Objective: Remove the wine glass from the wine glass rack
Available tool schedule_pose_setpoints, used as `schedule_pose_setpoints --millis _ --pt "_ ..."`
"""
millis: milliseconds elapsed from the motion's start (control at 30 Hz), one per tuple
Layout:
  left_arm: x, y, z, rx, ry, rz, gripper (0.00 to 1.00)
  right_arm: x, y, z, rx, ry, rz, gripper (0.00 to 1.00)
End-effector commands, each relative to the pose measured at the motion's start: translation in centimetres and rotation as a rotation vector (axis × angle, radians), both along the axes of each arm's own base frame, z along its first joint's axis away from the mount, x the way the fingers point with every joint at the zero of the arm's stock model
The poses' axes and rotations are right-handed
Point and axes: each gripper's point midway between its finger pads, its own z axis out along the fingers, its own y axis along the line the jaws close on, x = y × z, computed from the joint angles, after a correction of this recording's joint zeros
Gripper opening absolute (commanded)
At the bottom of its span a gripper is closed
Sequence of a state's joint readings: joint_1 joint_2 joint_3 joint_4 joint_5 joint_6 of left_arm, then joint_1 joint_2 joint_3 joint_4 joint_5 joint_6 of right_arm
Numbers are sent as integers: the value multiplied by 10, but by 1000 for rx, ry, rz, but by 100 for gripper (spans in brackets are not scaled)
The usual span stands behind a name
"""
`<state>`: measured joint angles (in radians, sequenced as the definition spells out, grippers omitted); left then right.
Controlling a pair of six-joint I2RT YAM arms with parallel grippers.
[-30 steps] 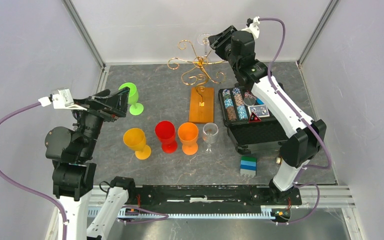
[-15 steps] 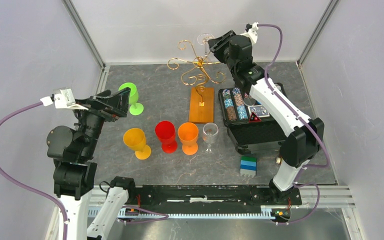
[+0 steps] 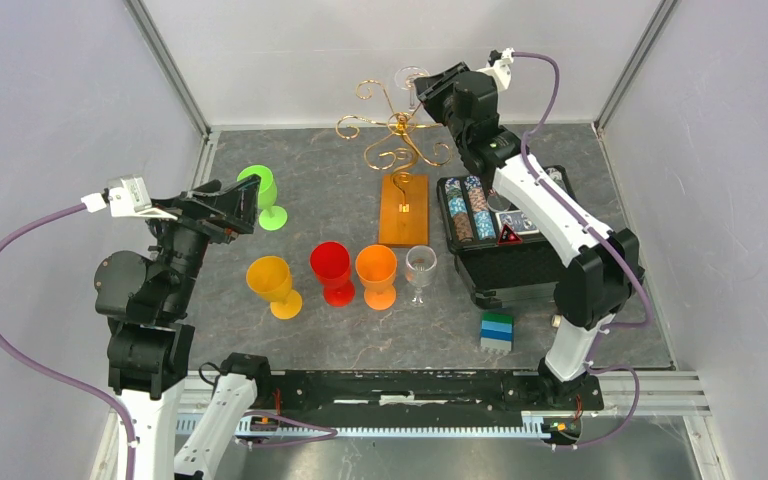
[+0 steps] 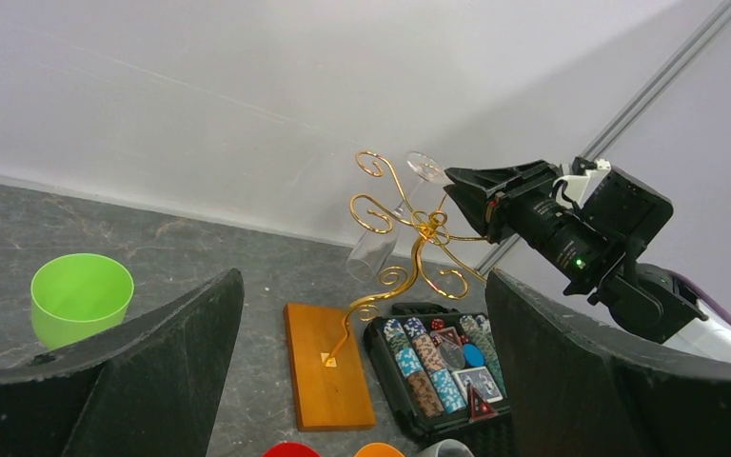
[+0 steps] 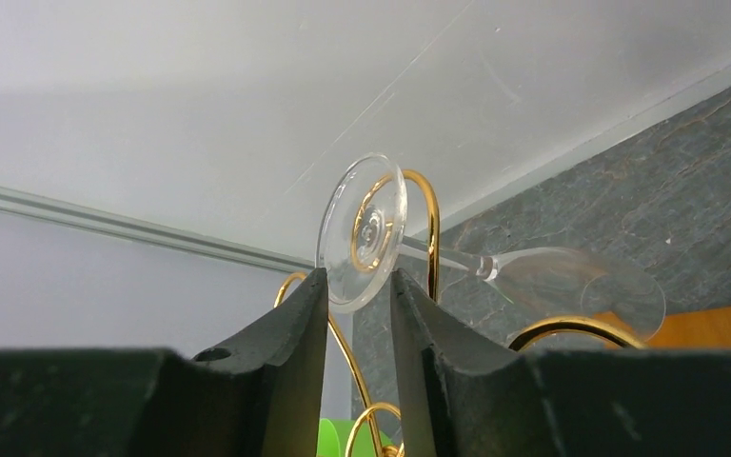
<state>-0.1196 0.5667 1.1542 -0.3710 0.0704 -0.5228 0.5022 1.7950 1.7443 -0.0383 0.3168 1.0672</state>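
The wine glass (image 3: 411, 78) hangs tilted on the wine glass rack (image 3: 400, 128), a gold wire stand on a wooden base (image 3: 403, 210) at the back. My right gripper (image 3: 426, 90) is at the glass's foot. In the right wrist view the round foot (image 5: 362, 228) sits between the fingertips of the right gripper (image 5: 359, 278), the jaws still part open around its lower rim, and the bowl (image 5: 571, 286) points away beyond the gold wire (image 5: 430, 214). My left gripper (image 3: 245, 195) is wide open and empty by the green cup; its view shows the glass (image 4: 375, 249) and the rack (image 4: 425, 228).
A green cup (image 3: 260, 190) stands at the left. Yellow (image 3: 272, 280), red (image 3: 332, 268) and orange (image 3: 377, 272) cups and a clear glass (image 3: 420, 268) stand in a row at the middle. A black poker-chip case (image 3: 500, 228) and a blue-green block (image 3: 497, 331) are on the right.
My right gripper has stayed at the hanging glass's foot. The left arm has not moved.
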Motion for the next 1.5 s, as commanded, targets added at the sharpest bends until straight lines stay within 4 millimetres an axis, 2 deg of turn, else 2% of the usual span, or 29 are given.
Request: schedule_pose_setpoints --millis 0,400,767,933,1033,1400,1467 --pt "1 6 -1 37 -5 34 100 11 -6 10 37 -43 -56 34" --pt "-1 9 -2 51 -4 48 100 22 4 3 132 -54 -33 31" --pt "-3 12 -1 57 -11 63 100 20 6 -3 187 2 -20 34" --pt "-4 13 0 56 -15 67 100 19 5 -2 194 4 -25 13" --pt "-5 13 0 54 -16 68 100 18 4 2 199 -5 -22 1" --pt "-6 13 0 50 -18 71 100 6 -7 54 182 -158 -22 0" --pt "-6 13 0 50 -18 70 100 6 -10 58 170 -175 -31 0"
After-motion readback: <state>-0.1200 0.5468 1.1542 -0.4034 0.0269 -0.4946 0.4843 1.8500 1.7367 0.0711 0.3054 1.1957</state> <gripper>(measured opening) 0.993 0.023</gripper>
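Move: About 4 cm ahead of the right hand and some 2 cm to its left, at the same height, is the foot of the last clear wine glass, hanging upside down. The gold rack's hub is roughly 4 cm to the left, 3 cm back and 8 cm below; the wooden rack base lies about 4 cm left, 10 cm back and 36 cm down. From the left hand, that glass foot is some 33 cm ahead, 27 cm right and 8 cm lower. Easing the right hand forward about 2 cm onto the near rim of the hanging glass's foot, it rolls some 10 degrees so its left side rises. Once forward travel has all but stopped, the partly open fingers close nearly shut, one above and one below the rim, and pinch the thin foot while the hand stays there. ##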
